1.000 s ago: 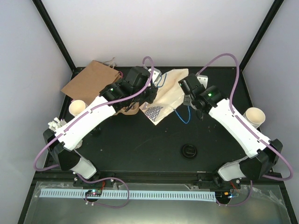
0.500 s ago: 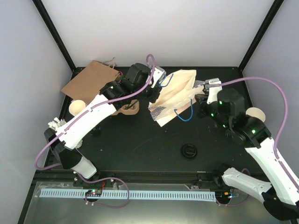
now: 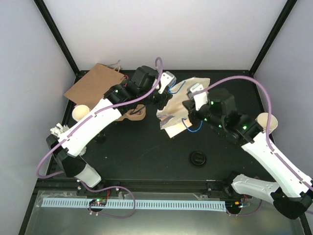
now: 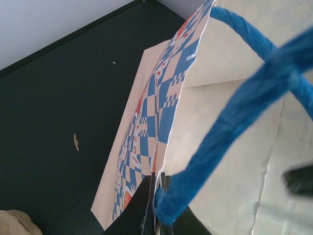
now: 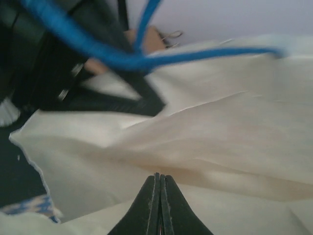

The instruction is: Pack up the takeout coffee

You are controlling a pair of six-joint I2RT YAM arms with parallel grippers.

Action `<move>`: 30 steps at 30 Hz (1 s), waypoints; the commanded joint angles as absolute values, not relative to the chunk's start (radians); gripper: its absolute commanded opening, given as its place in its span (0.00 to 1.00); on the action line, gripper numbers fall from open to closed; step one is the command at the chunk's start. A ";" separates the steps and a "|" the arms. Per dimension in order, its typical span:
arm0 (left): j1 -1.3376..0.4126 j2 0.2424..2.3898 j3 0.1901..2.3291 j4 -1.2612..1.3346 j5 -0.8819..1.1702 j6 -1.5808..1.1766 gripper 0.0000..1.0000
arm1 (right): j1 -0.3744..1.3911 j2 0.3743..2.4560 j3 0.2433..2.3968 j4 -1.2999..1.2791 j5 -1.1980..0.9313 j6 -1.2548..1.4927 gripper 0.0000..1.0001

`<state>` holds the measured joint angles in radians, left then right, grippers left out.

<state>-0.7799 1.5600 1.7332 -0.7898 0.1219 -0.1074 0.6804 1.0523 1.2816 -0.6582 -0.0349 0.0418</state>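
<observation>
The blue-and-white checked paper bag [image 3: 172, 111] hangs crumpled from my left gripper above the middle back of the black table. My left gripper [image 3: 160, 98] is shut on the bag's rim at the foot of a blue handle [image 4: 234, 117]; the wrist view shows the pinch [image 4: 159, 182] beside the checked side [image 4: 146, 122]. My right gripper [image 3: 188, 114] is shut with nothing between its fingers, and its tips [image 5: 159, 175] point at the bag's cream paper [image 5: 220, 132]. One takeout coffee, a black lidded disc [image 3: 198, 158], stands alone near the front right.
A brown paper bag [image 3: 95, 83] lies flat at the back left. Brown cardboard [image 3: 134, 114] lies under the left arm. Open cream cups stand at the left edge [image 3: 80, 112] and at the right edge [image 3: 266, 122]. White crumpled paper [image 3: 57, 129] lies at the left.
The right arm swung out to the bag's right edge, then came back down-left over its middle. The bag has crumpled and spread wider. The left arm has held still.
</observation>
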 commanded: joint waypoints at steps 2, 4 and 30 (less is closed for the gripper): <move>-0.781 1.550 1.799 -0.812 0.188 -0.088 0.01 | 0.772 1.021 1.194 -0.566 0.073 -0.138 0.01; -0.781 1.549 1.802 -0.818 0.200 -0.082 0.01 | 0.773 1.036 1.197 -0.581 0.095 -0.160 0.01; -0.798 1.516 1.832 -1.118 0.386 0.089 0.02 | 0.819 1.131 1.091 -0.737 0.175 -1.084 0.01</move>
<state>-0.7933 1.5558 1.7931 -1.0561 0.3233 0.0696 0.8089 1.1465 1.1465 -0.7998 0.0963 -0.8700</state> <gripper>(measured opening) 0.017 0.015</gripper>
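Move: The left hand still pinches the patterned bag's rim by a blue handle, the bag's middle about 9 cm to its right, 1 cm back and 8 cm below. From the right hand, shut at the mouth, that middle is roughly 3 cm ahead, 1 cm left and 8 cm below. The cup carrier sits some 13 cm left of the left hand, level with it and 31 cm down; the black lid about 15 cm back, 8 cm right and 33 cm below the right hand. Shut right fingers dive about 12 cm down into the bag; the left pulls its rim back 6 cm. ##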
